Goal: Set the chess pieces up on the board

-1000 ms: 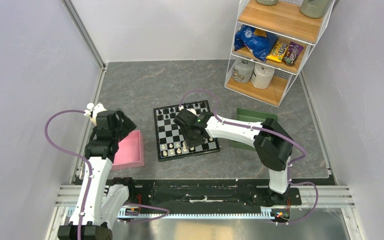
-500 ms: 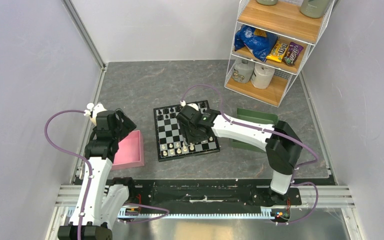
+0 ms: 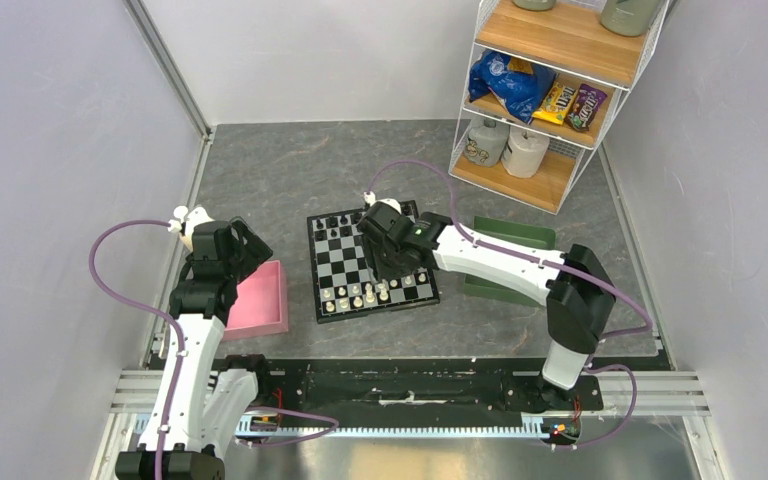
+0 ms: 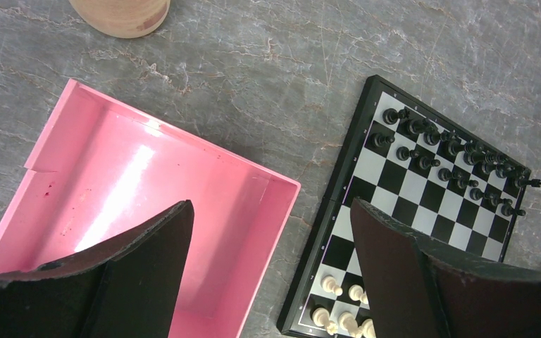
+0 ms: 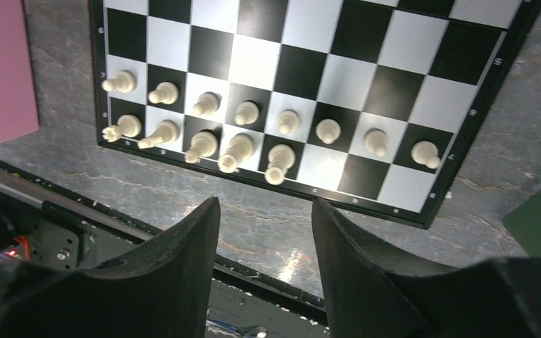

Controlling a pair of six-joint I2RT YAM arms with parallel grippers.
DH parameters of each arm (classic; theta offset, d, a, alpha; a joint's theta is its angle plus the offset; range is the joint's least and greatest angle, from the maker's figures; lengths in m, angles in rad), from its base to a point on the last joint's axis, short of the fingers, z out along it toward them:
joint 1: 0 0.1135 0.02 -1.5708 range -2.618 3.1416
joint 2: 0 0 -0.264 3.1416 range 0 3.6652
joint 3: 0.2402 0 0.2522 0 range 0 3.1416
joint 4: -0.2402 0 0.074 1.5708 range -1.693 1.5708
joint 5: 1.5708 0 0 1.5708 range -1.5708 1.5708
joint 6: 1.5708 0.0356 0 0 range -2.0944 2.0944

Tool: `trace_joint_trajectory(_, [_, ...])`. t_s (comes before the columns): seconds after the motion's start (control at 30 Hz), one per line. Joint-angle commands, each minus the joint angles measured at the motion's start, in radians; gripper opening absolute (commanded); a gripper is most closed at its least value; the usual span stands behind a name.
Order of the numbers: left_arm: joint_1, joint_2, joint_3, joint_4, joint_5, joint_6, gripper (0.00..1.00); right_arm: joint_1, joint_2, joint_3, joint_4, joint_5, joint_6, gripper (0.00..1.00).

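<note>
The board (image 3: 345, 262) lies mid-table, with black chess pieces (image 4: 451, 158) in two rows along its far edge. White chess pieces (image 5: 246, 113) stand in two rows along the near edge; the row nearest the edge has bare squares on its right. My right gripper (image 5: 264, 204) hangs open and empty above the near part of the board, its fingers (image 5: 183, 260) clear of every piece. In the top view the right gripper (image 3: 392, 268) is over the board's right half. My left gripper (image 4: 269, 205) is open wide and empty over the pink tray (image 4: 148, 190).
The pink tray (image 3: 260, 300) sits left of the board and a green tray (image 3: 505, 250) sits right of it, under the right arm. A wire shelf (image 3: 550, 90) with snacks and jars stands at the back right. The black base rail (image 5: 77, 218) runs along the near edge.
My right gripper has opened and risen, staying over the same part of the board. The left arm has not moved.
</note>
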Motion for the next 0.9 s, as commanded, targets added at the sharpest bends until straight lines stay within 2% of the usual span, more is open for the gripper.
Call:
trace_joint_trajectory(0.0, [0.003, -0.004, 0.0, 0.025, 0.01, 0.024, 0.89, 0.012, 0.056, 0.077, 0.002, -0.067, -0.022, 0.55])
trace_joint_trajectory(0.37, [0.004, -0.001, 0.003, 0.025, 0.01, 0.026, 0.89, 0.034, 0.175, 0.176, -0.02, -0.085, -0.055, 0.43])
trace_joint_trajectory(0.57, [0.003, -0.005, 0.001, 0.025, 0.008, 0.024, 0.89, 0.045, 0.21, 0.192, -0.048, -0.042, -0.054, 0.4])
trace_joint_trajectory(0.63, [0.003, -0.004, 0.0, 0.025, 0.01, 0.025, 0.89, 0.044, 0.217, 0.194, -0.052, -0.028, -0.055, 0.44])
trace_joint_trajectory(0.67, [0.003, -0.004, 0.001, 0.025, 0.01, 0.024, 0.89, 0.045, 0.219, 0.195, -0.054, -0.028, -0.056, 0.4])
trace_joint_trajectory(0.87, [0.004, 0.001, -0.002, 0.029, 0.013, 0.023, 0.89, 0.045, 0.241, 0.206, -0.056, -0.053, -0.062, 0.36])
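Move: My right hand hangs open over the white back row, and the tall white piece sits about 3 cm to its left, 2 cm back and roughly 7 cm below. At the same level, the row's right end piece stands nearly under me, 1 cm back, the white bishop about 6 cm left and 2 cm back, and the pawn ahead of the tall piece some 3 cm left. From my left hand the tall piece lies around 22 cm right, 7 cm back and 11 cm below. I swing my right hand left about 4 cm, off the row's end piece, and sink it some 4.5 cm towards the tall white piece beside it, with most of the leftward travel done first. On the way I narrow the fingers by about a third and tilt the wrist slightly, so the tips come down close to the piece's head without clearly gripping it. ##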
